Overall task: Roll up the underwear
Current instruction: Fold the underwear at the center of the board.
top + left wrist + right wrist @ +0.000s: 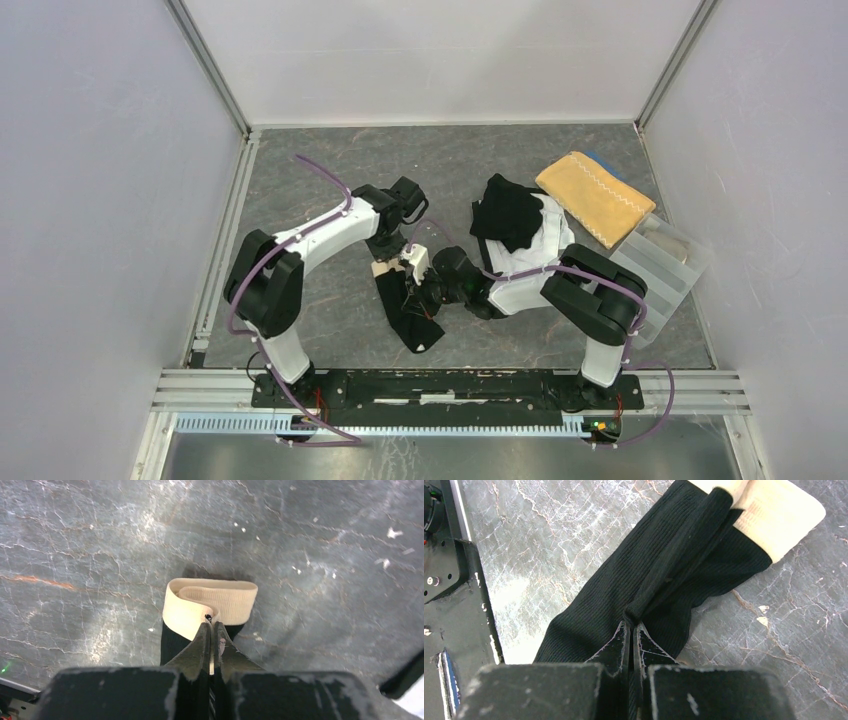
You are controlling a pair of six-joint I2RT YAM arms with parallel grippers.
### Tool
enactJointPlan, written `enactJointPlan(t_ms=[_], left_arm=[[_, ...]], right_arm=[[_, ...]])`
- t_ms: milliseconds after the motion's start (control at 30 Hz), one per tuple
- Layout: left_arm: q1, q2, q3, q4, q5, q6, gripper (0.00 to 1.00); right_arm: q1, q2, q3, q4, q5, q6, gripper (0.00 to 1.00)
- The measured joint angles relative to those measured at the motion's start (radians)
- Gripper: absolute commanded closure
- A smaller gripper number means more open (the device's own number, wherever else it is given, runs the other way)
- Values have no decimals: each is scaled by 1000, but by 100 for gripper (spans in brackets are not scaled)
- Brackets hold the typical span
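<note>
A black ribbed underwear (408, 312) with a beige waistband (383, 268) lies stretched out on the grey table between the two arms. My left gripper (211, 622) is shut on the folded beige waistband (220, 597), pinching its near edge. My right gripper (630, 625) is shut on a raised ridge of the black underwear (614, 590), which runs up to the waistband (779, 515). From above, the left gripper (392, 262) and right gripper (425, 292) sit close together over this garment.
A pile of more underwear, black (505, 210) on white (548, 240), lies at the right arm's far side. Beyond it sit a mustard-yellow towel (595, 195) and a clear divided tray (660, 265). White walls close the table's sides and back.
</note>
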Motion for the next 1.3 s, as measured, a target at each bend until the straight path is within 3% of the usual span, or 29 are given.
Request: enactJointPlan(t_ms=[267,733,1033,1300], left_arm=[[-29,-23,-10,14,8,0,98],[-51,83,-39,137,26,0,98],[-57,86,-74,188,18,-1,98],[-66,73,-112,226,3,-2,98]], right_arm=[[1,0,0,0,7,2,100],[1,0,-2,1,10,5,100],[9,-53,-41,-22,23,-1,70],[15,-193,-111,-142,84,-8,68]])
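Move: The left hand holds the underwear's raised waistband flap; the waistband's right side, where that flap goes, lies about 2 cm to its right and 5 cm below, with the underwear's black body some 10 cm back, 3 cm right and 6 cm below. The black cloth sits roughly 11 cm ahead and 25 cm right of this hand. From the right hand, still pinching the fold's edge, the body's middle is about 2 cm back and 1 cm left, and the waistband's right side some 8 cm ahead and 2 cm left. The left hand, fingers kept shut on the waistband flap, rises barely a centimetre as it swings right, then lowers, ending about 3 cm to the right and 5 cm down, to lay the flap over the rest of the band. The right hand holds the black fold's edge still and low for most of that, then opens its fingers about a third of the way and backs off some 4 cm to the right, with a slight draw back towards its base and a small rise. ##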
